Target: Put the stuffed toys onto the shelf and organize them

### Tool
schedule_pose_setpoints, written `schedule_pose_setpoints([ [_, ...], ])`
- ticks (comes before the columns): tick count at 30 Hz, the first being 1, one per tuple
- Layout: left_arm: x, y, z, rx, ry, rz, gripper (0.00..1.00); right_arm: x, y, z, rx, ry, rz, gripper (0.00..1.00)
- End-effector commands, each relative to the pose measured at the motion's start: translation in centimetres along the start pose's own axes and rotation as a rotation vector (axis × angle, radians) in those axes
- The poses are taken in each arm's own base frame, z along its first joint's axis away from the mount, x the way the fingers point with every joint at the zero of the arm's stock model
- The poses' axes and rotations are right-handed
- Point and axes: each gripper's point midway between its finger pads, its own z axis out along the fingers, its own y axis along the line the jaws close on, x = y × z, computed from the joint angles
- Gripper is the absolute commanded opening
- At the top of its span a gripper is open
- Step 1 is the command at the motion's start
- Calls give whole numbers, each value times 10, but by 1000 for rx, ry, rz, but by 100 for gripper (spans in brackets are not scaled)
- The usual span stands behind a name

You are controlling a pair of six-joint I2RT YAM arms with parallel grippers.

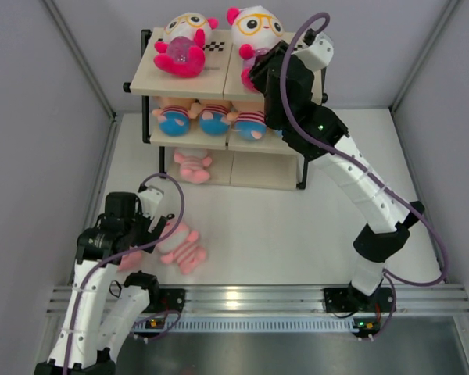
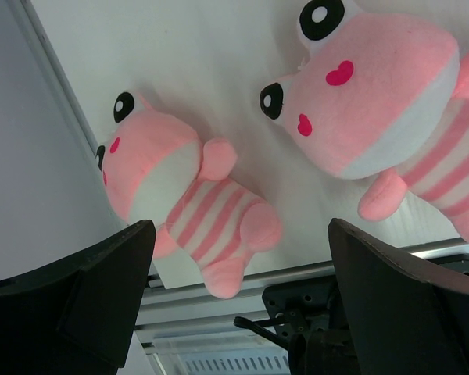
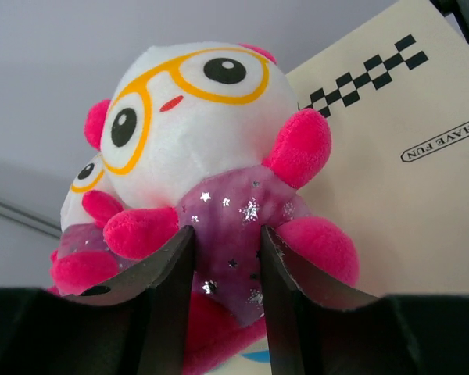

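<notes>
The shelf [image 1: 189,82] stands at the back. Its top board holds two white-and-magenta toys with glasses, a left one [image 1: 184,43] and a right one [image 1: 256,30]. My right gripper [image 1: 258,72] is opening at the right toy's glittery belly [image 3: 234,207], with the toy resting on the top board [image 3: 406,195]. Peach toys [image 1: 207,117] lie on the middle tier and a pink striped toy [image 1: 191,166] on the bottom tier. My left gripper [image 1: 158,230] is open and empty over two pink striped toys on the table, one [image 2: 180,195] to the left and one [image 2: 391,109] to the right.
The second white-and-magenta toy [image 3: 82,234] lies to the left of the one at my right gripper. Grey walls enclose the table on both sides. A metal rail [image 1: 250,297] runs along the near edge, close to the two pink toys [image 1: 184,248].
</notes>
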Motion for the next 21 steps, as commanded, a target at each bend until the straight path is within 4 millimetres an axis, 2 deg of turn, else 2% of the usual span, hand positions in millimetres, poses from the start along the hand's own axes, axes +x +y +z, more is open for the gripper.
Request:
schedule_pose_setpoints([
  [1, -4, 5, -7, -24, -25, 18, 99, -22, -2, 1, -7, -20, 81, 38],
  [3, -4, 6, -7, -28, -27, 19, 99, -25, 0, 0, -19, -18, 91, 46],
  [8, -4, 4, -7, -17, -29, 17, 99, -36, 16, -8, -90, -3, 120, 57],
  [14, -5, 2, -4, -6, -26, 13, 99, -54, 24, -23, -122, -39, 67, 60],
  [16, -3, -1, -2, 9, -18, 12, 99, -68, 26, -37, -132, -72, 51, 61],
  [17, -2, -3, -1, 16, -16, 11, 99, -82, 23, -41, -105, -124, 17, 63],
  [19, 0, -8, 4, 41, -3, 4, 99, -81, 35, -60, -135, -135, -33, 65],
  [20, 0, -11, 7, 53, 7, 1, 99, -88, 37, -66, -134, -166, -87, 66],
  [21, 2, -11, 9, 54, 18, 2, 98, -84, 47, -79, -167, -155, -119, 67],
])
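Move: My right hand is at the top shelf's right half with its fingers already partly open around the belly of the panda toy, whose middle is about 3 cm ahead of me and 3 cm above. The other panda sits some 15 cm to my left and 3 cm farther out. A blue doll on the middle shelf is almost straight beneath me, roughly 18 cm down and 1 cm left. From my left hand the panda is about 26 cm forward, 26 cm right and 38 cm up. I let go of the panda with my right hand: I spread my fingers from about a third open to two thirds, staying almost in place beside its belly at first. Then I draw back towards my base and rise, about 5 cm each, pulling away from the toy and the shelf while my fingertips tip up slightly. ##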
